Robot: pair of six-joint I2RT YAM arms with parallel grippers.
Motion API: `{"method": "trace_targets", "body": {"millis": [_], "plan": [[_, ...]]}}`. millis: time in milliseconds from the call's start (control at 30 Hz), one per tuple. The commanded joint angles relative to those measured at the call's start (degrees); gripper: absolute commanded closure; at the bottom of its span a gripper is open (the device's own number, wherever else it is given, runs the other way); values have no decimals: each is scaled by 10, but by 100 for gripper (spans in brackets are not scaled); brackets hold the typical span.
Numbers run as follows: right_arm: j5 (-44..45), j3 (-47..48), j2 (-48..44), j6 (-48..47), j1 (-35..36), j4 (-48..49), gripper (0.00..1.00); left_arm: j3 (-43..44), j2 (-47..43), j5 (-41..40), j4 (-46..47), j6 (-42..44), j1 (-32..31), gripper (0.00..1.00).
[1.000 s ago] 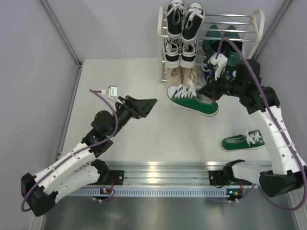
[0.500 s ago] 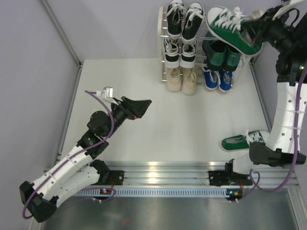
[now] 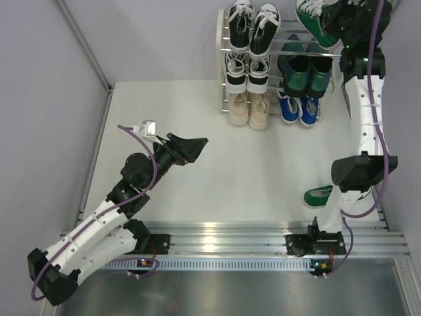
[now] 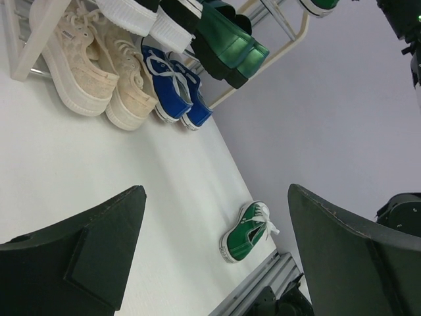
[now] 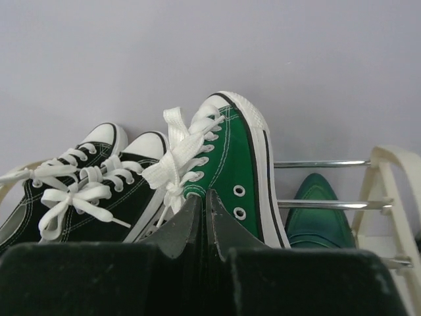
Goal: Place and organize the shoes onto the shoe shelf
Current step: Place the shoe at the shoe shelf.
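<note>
My right gripper (image 5: 205,195) is shut on the collar of a green sneaker (image 5: 238,158), held at the top tier of the shoe shelf (image 3: 223,46) on its right side, seen from above as green sneaker (image 3: 313,16). Beside it stand black-and-white sneakers (image 5: 99,187). A dark green dress shoe (image 5: 320,209) lies on the tier below. The other green sneaker (image 4: 248,232) lies on the table by the right arm's base, partly hidden from above. My left gripper (image 3: 197,146) hangs open and empty over the mid table.
The shelf also holds a second black-and-white pair (image 3: 248,71), beige lace-ups (image 3: 251,108), blue sneakers (image 3: 299,109) and the dress shoes (image 3: 302,72). Grey walls stand close behind and beside the shelf. A metal rail (image 3: 223,238) runs along the near edge.
The right arm has carried the already held green sneaker from in front of the shelf up to the top tier. The left arm has barely shifted.
</note>
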Motion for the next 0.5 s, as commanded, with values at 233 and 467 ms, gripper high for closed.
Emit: {"method": "trace_targets", "body": {"millis": [233, 467], "plan": [[133, -30, -8, 73, 75, 118, 100, -20, -24, -13, 6, -9, 4, 6], [146, -102, -42, 70, 80, 121, 98, -36, -35, -14, 12, -18, 7, 6]]}}
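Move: The right hand already holds the green sneaker, toe outward, over the right part of the shelf. The free place on the top tier is about 7 cm to its left, level fore and aft, and 8 cm below. The nearer black sneaker stands some 18 cm left, 1 cm back and 9 cm down; the green flats sit about 4 cm back and 18 cm below, straight under sideways. From the left hand, the place is roughly 29 cm ahead, 33 cm right and 13 cm up. Still pinching the green sneaker with shut fingers, the right hand brings the shoe down about 5 cm and some 4 cm left, easing 2 cm forward early on, over the top-tier bars beside the black sneakers. The sinking goes on after the sideways travel stops, with a slight clockwise turn and roll that raises the hand's left side; the shoe seems to meet the bars. ##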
